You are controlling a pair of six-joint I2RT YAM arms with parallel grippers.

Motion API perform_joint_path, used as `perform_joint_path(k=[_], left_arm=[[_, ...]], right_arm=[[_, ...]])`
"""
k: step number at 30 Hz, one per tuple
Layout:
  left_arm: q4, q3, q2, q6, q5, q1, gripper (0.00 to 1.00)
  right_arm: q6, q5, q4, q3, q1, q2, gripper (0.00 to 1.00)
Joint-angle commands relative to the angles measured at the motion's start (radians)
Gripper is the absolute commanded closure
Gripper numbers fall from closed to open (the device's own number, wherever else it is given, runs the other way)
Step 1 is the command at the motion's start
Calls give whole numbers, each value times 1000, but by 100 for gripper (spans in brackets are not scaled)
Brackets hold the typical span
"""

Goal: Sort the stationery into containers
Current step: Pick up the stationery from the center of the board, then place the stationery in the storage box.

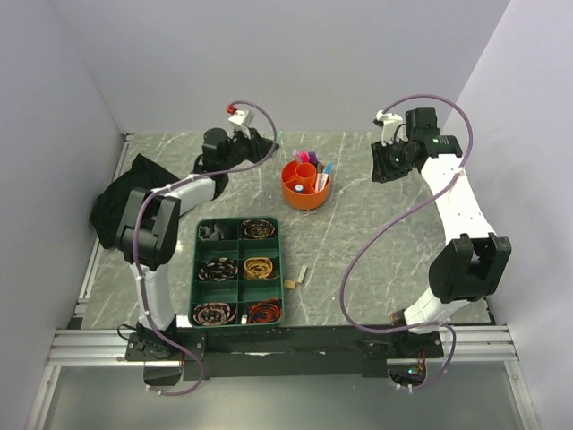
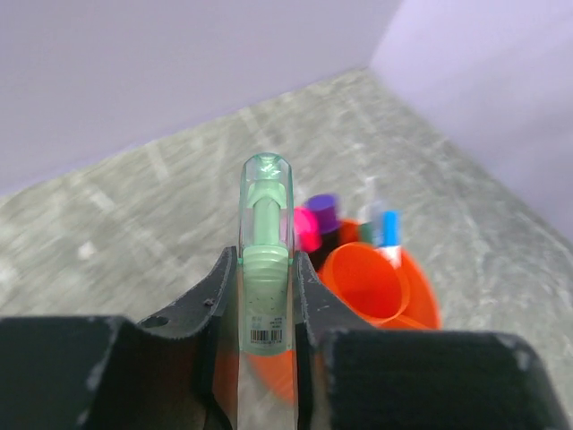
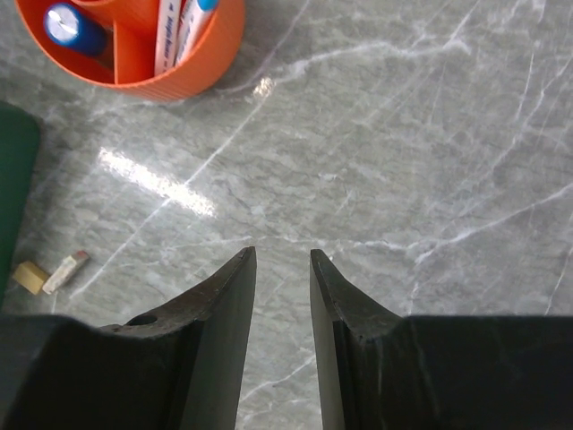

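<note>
A pale green pen with a clear cap stands pinched between the jaws of my left gripper, which is shut on it. In the top view that gripper hovers just left of the round orange pot, behind which the pen's tip pokes out. The pot holds pink, purple and blue pens. My right gripper is open and holds nothing, above bare marble to the right of the pot. A beige block and a white block lie on the table.
A green divided tray of coiled hair ties sits in front of the pot, its edge showing in the right wrist view. A black cloth lies at the table's left. The two blocks lie beside the tray.
</note>
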Motion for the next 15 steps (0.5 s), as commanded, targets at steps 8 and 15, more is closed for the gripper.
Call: perform_joint_path(k=[8, 15], left_arm=[[287, 16, 113, -116, 69, -97, 99], [290, -10, 145, -115, 35, -97, 99]], right_arm=[[-29, 65, 36, -47, 6, -112, 62], [-38, 72, 30, -93, 5, -153, 62]])
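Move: The left hand holds the green pen-shaped stationery high up; the orange container it is bound for lies about 10 cm to its right, 2 cm farther out and some 15 cm lower. Pink and purple markers stand at the container's far side, about 4 cm beyond its middle. The green tray's middle is some 30 cm back and 9 cm left of the hand, with small blocks 32 cm back, 6 cm right. From the right hand, the container lies about 13 cm ahead and 19 cm left. The left hand, its fingers still closed on the green piece, swings about 6.5 cm to its right towards the orange container, sinking about 3 cm and easing back some 2 cm as it goes, and slows almost to a stop above the container's left side. Its wrist turns slightly clockwise, under 10 degrees, while the empty right hand, fingers still part open, drifts about 2 cm back and slightly up, farther from the container. ##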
